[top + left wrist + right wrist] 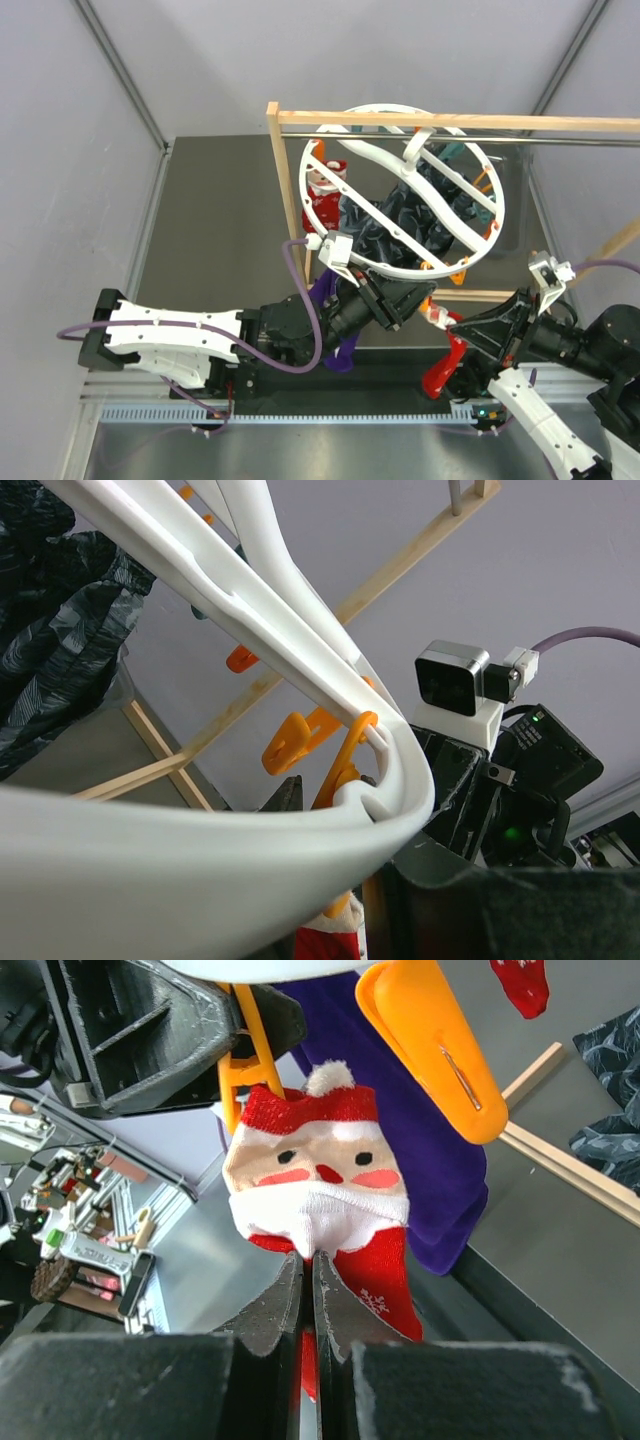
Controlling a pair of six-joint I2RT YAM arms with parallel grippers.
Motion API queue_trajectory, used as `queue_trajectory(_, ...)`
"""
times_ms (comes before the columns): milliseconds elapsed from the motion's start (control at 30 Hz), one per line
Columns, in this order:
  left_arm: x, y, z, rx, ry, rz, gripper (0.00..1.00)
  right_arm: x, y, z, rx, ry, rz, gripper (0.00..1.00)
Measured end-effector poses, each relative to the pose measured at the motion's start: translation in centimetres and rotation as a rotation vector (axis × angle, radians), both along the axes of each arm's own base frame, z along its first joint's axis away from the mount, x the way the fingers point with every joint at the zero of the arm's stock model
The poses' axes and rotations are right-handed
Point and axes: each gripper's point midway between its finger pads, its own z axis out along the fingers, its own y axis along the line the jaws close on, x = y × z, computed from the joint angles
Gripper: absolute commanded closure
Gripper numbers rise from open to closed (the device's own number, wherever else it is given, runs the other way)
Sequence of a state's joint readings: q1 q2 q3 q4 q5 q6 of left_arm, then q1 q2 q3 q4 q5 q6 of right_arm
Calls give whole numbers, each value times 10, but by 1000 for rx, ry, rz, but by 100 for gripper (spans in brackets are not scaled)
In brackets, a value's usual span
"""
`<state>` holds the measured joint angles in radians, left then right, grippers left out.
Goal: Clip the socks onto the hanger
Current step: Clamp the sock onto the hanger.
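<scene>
The white ring hanger (400, 270) hangs from a rod. My left gripper (425, 298) sits at its near rim, shut on an orange clip (345, 755), which lies between its fingers under the white rim (200, 850). My right gripper (312, 1260) is shut on the white beard edge of a red Santa sock (320, 1175), holding its top against that clip (238, 1070). In the top view this sock (440, 372) hangs below the right gripper (450, 328). A purple sock (335, 335), dark patterned shorts (400, 220) and another red sock (325, 195) hang from the hanger.
The wooden-framed rack (285, 190) with its metal rod (560, 142) carries the hanger. A free orange clip (430, 1050) hangs close to the Santa sock, with the purple sock (440, 1180) just behind. The two arms work close together at the near rim.
</scene>
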<state>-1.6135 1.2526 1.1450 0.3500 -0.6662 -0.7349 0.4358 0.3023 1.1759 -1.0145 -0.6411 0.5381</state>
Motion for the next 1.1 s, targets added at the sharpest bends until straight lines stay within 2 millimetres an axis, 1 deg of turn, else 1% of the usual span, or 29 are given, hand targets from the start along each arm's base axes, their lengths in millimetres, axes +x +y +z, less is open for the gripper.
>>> queue_trajectory(167, 0, 0, 0, -1, 0, -1, 100, -1, 1, 7, 37, -25, 2, 100)
queue_trajectory(267, 0, 0, 0, -2, 1, -1, 100, 1, 3, 6, 56, -25, 4, 100)
queue_trajectory(300, 0, 0, 1, -3, 1, -1, 98, 2, 4, 6, 58, -24, 4, 100)
queue_trajectory(367, 0, 0, 1, -3, 1, -1, 90, 3, 4, 5, 62, -19, 3, 100)
queue_trajectory(400, 0, 0, 1, -3, 1, -2, 81, 4, 5, 5, 63, -20, 3, 100)
queue_trajectory(533, -1, 1, 1, -7, 2, -8, 62, 5, 5, 5, 69, -16, 2, 100)
queue_trajectory(600, -1, 2, -3, -3, 19, -6, 58, 5, 6, 5, 74, -11, 1, 100)
queue_trajectory(633, 1, 1, -8, 4, 30, -1, 53, 6, 6, 5, 77, -7, 0, 100)
queue_trajectory(733, 6, 1, -27, 46, 51, 18, 48, 7, 7, 6, 84, -7, -2, 100)
queue_trajectory(767, 7, 1, -32, 57, 57, 24, 43, 7, 7, 7, 87, -9, -3, 100)
queue_trajectory(800, 8, 1, -35, 65, 59, 27, 40, 7, 7, 7, 89, -12, -3, 100)
queue_trajectory(833, 8, 1, -37, 72, 61, 24, 38, 7, 7, 8, 90, -14, -4, 100)
queue_trajectory(867, 8, 1, -39, 77, 63, 25, 33, 8, 7, 8, 93, -19, -4, 100)
queue_trajectory(933, 8, 1, -41, 84, 63, 25, 30, 9, 7, 7, 91, -17, -7, 100)
queue_trajectory(967, 8, 1, -41, 85, 63, 26, 25, 10, 7, 6, 89, -14, -12, 100)
queue_trajectory(1067, 8, 1, -41, 88, 61, 23, 21, 14, 6, 2, 79, -10, -28, 100)
queue_trajectory(1100, 8, 1, -41, 88, 60, 23, 18, 15, 5, 1, 74, -9, -34, 100)
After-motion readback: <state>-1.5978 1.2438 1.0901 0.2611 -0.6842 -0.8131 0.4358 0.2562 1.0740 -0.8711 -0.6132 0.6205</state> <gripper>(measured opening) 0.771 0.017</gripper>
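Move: The left gripper already squeezes an orange clip open by its handles. The Santa sock's cuff, at the clip's jaws, lies about 5 cm to this hand's right, 2 cm back and 4 cm lower. A second orange clip hangs roughly 8 cm right and 6 cm ahead of it, the purple sock some 16 cm left, 3 cm back and 6 cm lower. From the right gripper, which pinches the Santa sock, the squeezed clip is about 4 cm ahead, 6 cm left and 4 cm up. Keep the left gripper squeezing the clip while the right, still pinching the Santa sock, rises slightly, then eases the cuff about 1.5 cm forward at the clip, with a slight roll that raises its left side. Halfway through, spread the left fingers wide to let go of the handles, sinking that hand about 4 cm and easing it slightly forward. ##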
